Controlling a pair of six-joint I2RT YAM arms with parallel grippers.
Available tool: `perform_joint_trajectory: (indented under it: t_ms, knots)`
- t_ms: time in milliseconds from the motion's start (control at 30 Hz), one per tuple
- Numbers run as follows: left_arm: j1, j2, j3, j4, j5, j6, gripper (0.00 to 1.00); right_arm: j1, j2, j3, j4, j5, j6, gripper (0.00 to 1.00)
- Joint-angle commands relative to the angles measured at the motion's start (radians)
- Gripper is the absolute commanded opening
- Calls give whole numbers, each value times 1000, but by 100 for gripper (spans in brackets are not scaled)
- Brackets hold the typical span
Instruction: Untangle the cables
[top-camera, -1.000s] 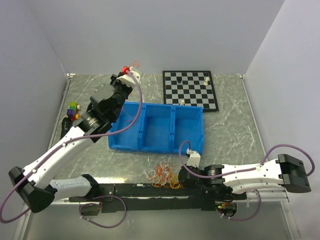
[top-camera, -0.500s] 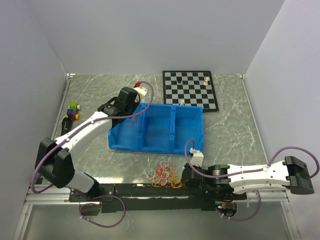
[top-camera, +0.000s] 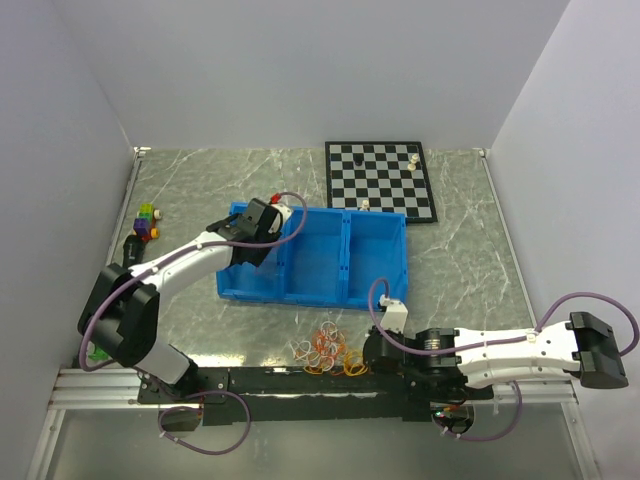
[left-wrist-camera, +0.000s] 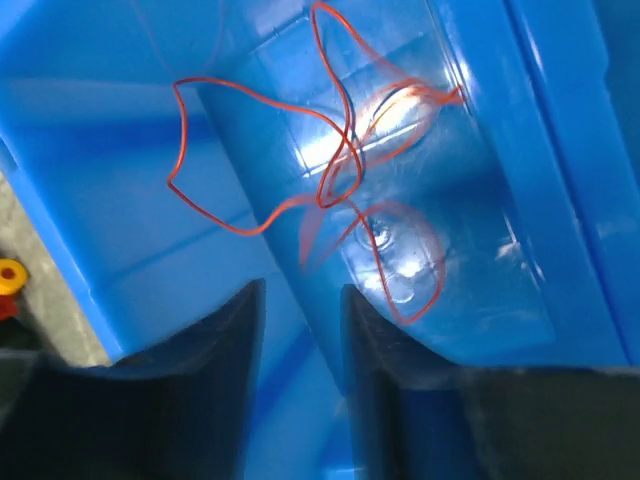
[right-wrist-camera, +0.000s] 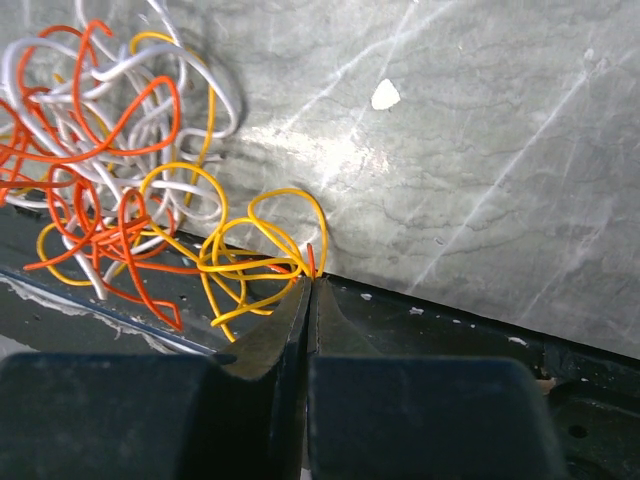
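The cables (top-camera: 325, 350) are a small clump of orange, yellow and white loops at the table's near edge. The clump also shows in the right wrist view (right-wrist-camera: 110, 150). My right gripper (top-camera: 368, 350) sits just right of the clump. Its jaws (right-wrist-camera: 310, 280) are shut, pinching a yellow cable (right-wrist-camera: 250, 250) and an orange end at the tips. My left gripper (top-camera: 260, 228) is down in the left compartment of the blue bin (top-camera: 310, 297). Its jaws (left-wrist-camera: 298, 290) stand apart. A single thin red cable (left-wrist-camera: 320, 200) lies loose against the bin's wall (left-wrist-camera: 480, 200) beyond them.
A chessboard (top-camera: 380, 180) with a few pieces lies behind the bin. Coloured blocks (top-camera: 147, 220) sit at the left edge. A black rail (top-camera: 300, 380) runs along the near edge under the clump. The bin's other two compartments look empty.
My left arm has come down from high behind the bin into its left compartment, bringing the red cable. My right gripper has shifted slightly left, up to the clump.
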Motion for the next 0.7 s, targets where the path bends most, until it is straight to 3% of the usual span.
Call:
perform_joint_trajectory:
  t_ms: [0,100,300,467,567,667]
  knots:
    - [4,-85,50,-36,45,0,61,11,-13,44,-17,26,-8,0]
    - [2,-164,138,-124,140,40,78,11,-17,39,-12,26,-8,0]
    - [-36,-320,157,-361,493,267,89,11,-3,28,17,20,-15,0]
    - [-321,-359,94,-360,536,118,92,11,35,31,110,24,-58,0]
    - [-364,-321,59,-317,644,45,94,11,84,65,114,30,-81,0]
    - [-378,-288,1,-270,659,43,94,11,121,91,97,34,-88,0]
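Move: The tangle of white, orange and yellow cables lies about 22 cm back and 17 cm right of the left hand, some 8 cm lower; from the right hand it is roughly 5 cm ahead and 9 cm left. The freed orange cable lies in the box's left compartment, about 5 cm ahead of the left fingers and 7 cm below. The box's near rim is some 7 cm straight back from the left hand, about 3 cm lower. Spreading its already parting fingers wide, the left hand leaves the orange cable and climbs some 12 cm out of the blue box, then sweeps back and right over the near rim towards the tangle, ending about 18 cm back and 12 cm right, sinking again at the end, the wrist turning some 45 degrees clockwise. The right hand keeps its shut fingers on the yellow strands' end, easing slightly left. ##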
